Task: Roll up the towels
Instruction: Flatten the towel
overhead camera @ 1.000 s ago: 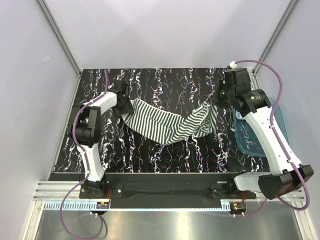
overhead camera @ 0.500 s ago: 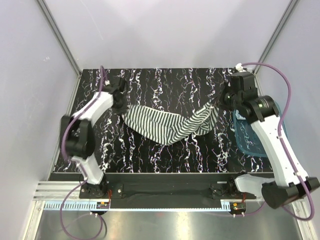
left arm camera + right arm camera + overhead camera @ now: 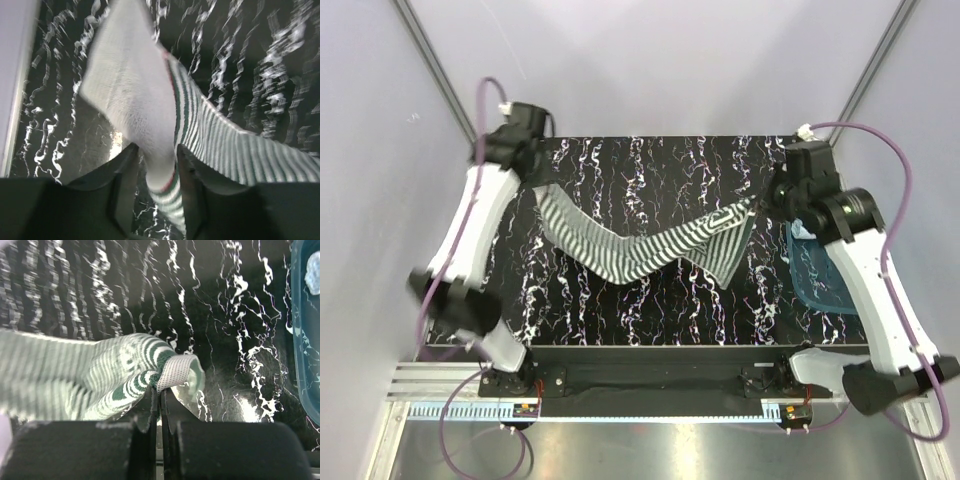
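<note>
The striped towel (image 3: 630, 255) hangs stretched between my two grippers above the black marbled table (image 3: 650, 160) and sags in the middle. My left gripper (image 3: 538, 187) is raised at the far left and holds the towel's left end. In the left wrist view the bunched cloth (image 3: 150, 125) fills the gap of that gripper (image 3: 156, 165). My right gripper (image 3: 757, 203) is shut tight on the right corner, whose white mesh hem (image 3: 177, 371) sticks out past the gripper (image 3: 161, 390). A bit of pale blue towel (image 3: 803, 230) shows in the tray, mostly hidden by the right arm.
A translucent blue plastic tray (image 3: 820, 290) sits at the table's right edge, under my right arm, and its rim (image 3: 305, 340) shows in the right wrist view. Grey walls and metal posts close in the table at the back and sides.
My left arm has swung up and back to the far left corner, pulling the towel's left end with it. The right gripper has risen slightly, and the towel now hangs longer and thinner.
</note>
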Robot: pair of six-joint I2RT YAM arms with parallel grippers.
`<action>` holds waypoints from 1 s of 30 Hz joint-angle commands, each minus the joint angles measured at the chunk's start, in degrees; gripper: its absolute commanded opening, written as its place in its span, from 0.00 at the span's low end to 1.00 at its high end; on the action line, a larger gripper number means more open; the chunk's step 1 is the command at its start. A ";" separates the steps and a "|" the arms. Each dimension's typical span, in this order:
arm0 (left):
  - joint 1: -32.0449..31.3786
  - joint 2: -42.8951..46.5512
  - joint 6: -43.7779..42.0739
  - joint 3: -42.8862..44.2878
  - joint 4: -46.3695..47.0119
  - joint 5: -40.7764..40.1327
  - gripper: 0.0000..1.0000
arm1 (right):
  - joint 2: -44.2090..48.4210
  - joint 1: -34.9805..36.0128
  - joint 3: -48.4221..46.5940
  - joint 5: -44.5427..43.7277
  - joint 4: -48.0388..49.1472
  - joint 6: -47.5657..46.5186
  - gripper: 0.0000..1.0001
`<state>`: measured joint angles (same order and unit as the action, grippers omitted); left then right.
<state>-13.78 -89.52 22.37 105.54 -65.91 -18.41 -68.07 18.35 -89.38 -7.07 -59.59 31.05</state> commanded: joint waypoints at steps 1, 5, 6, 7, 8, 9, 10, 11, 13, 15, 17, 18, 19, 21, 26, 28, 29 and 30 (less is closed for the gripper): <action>1.74 -15.40 -3.12 0.62 -1.86 3.11 0.45 | -4.77 -0.42 1.13 -1.98 3.07 -1.08 0.00; 1.92 -29.20 -4.26 9.94 -0.54 6.80 0.47 | -9.18 -2.78 2.90 0.73 5.97 -1.87 0.00; 1.65 -34.27 -3.92 15.09 -1.23 7.60 0.48 | -9.62 -3.23 3.25 1.53 6.68 -1.78 0.00; 1.39 -36.50 -4.00 17.49 -3.50 7.69 0.48 | -10.49 -3.84 3.69 2.14 7.29 -1.87 0.00; 0.43 -38.00 -4.18 19.16 -4.22 7.34 0.49 | -10.76 -4.46 3.60 2.67 7.38 -2.04 0.00; -0.10 -39.15 -4.09 20.14 -4.84 4.90 0.51 | -11.11 -4.72 3.43 2.85 7.30 -2.22 0.00; -0.54 -38.63 -3.74 19.19 -4.58 3.92 0.52 | -11.29 -5.07 3.34 2.68 7.30 -2.39 0.00; -0.89 -37.41 -3.30 16.83 -3.53 3.56 0.56 | -11.20 -5.25 3.34 2.50 7.47 -2.83 0.00; -0.90 -30.66 -2.07 6.57 1.82 2.69 0.60 | -11.03 -5.87 3.78 2.59 7.82 -3.54 0.00; 0.15 -23.27 -0.23 0.32 4.99 2.33 0.62 | -11.20 -6.31 3.95 2.85 7.82 -3.63 0.00; 1.73 -18.96 0.92 -8.13 8.94 3.12 0.63 | -11.47 -6.40 3.95 3.55 7.56 -3.71 0.00; 2.17 -15.20 1.88 -10.76 10.09 3.30 0.63 | -11.47 -6.40 4.04 3.82 7.56 -3.63 0.00; 2.44 -13.25 2.24 -12.97 12.19 2.86 0.63 | -11.12 -6.31 4.22 3.99 7.56 -3.45 0.00; 3.06 -8.34 3.46 -18.68 14.05 2.16 0.63 | -10.59 -6.40 4.48 4.26 7.47 -3.45 0.00; 4.81 -2.25 5.31 -27.21 18.62 3.12 0.63 | -8.57 -6.40 5.54 4.69 6.95 -3.36 0.00; 6.48 -1.89 6.37 -31.60 21.33 8.02 0.63 | -8.22 -6.40 5.89 5.31 6.60 -3.45 0.00; 8.23 -2.07 7.24 -33.01 22.31 10.39 0.63 | -8.04 -6.40 5.97 5.49 6.42 -3.45 0.00; 8.85 -2.07 7.60 -35.98 23.36 14.68 0.64 | -7.78 -6.31 6.24 5.58 6.33 -3.54 0.00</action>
<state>-7.77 -91.24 27.27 74.72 -48.53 -12.01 -78.35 12.25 -83.55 -3.03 -53.89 28.58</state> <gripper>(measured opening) 0.631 0.019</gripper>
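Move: The towel's left end hangs in the air just off my opening left fingers, about 4 cm ahead, 7 cm below and 1 cm left of them. The towel's sagging middle is some 11 cm back, 18 cm right and 25 cm down. From my right hand, which pinches the other end, the left end is about 45 cm left, 12 cm ahead and 10 cm lower; the blue tub is roughly 29 cm right, level in reach, and 26 cm down. I whip both hands down and forward to throw the towel out: my left drops about 23 cm and reaches 8 cm ahead, tipping some 30 degrees further down while its fingers keep opening. Then it draws back 10 cm, up and a little left, above the towel's left edge. My right sinks about 8 cm and goes 5 cm forward, keeping its pinch on the right end. ##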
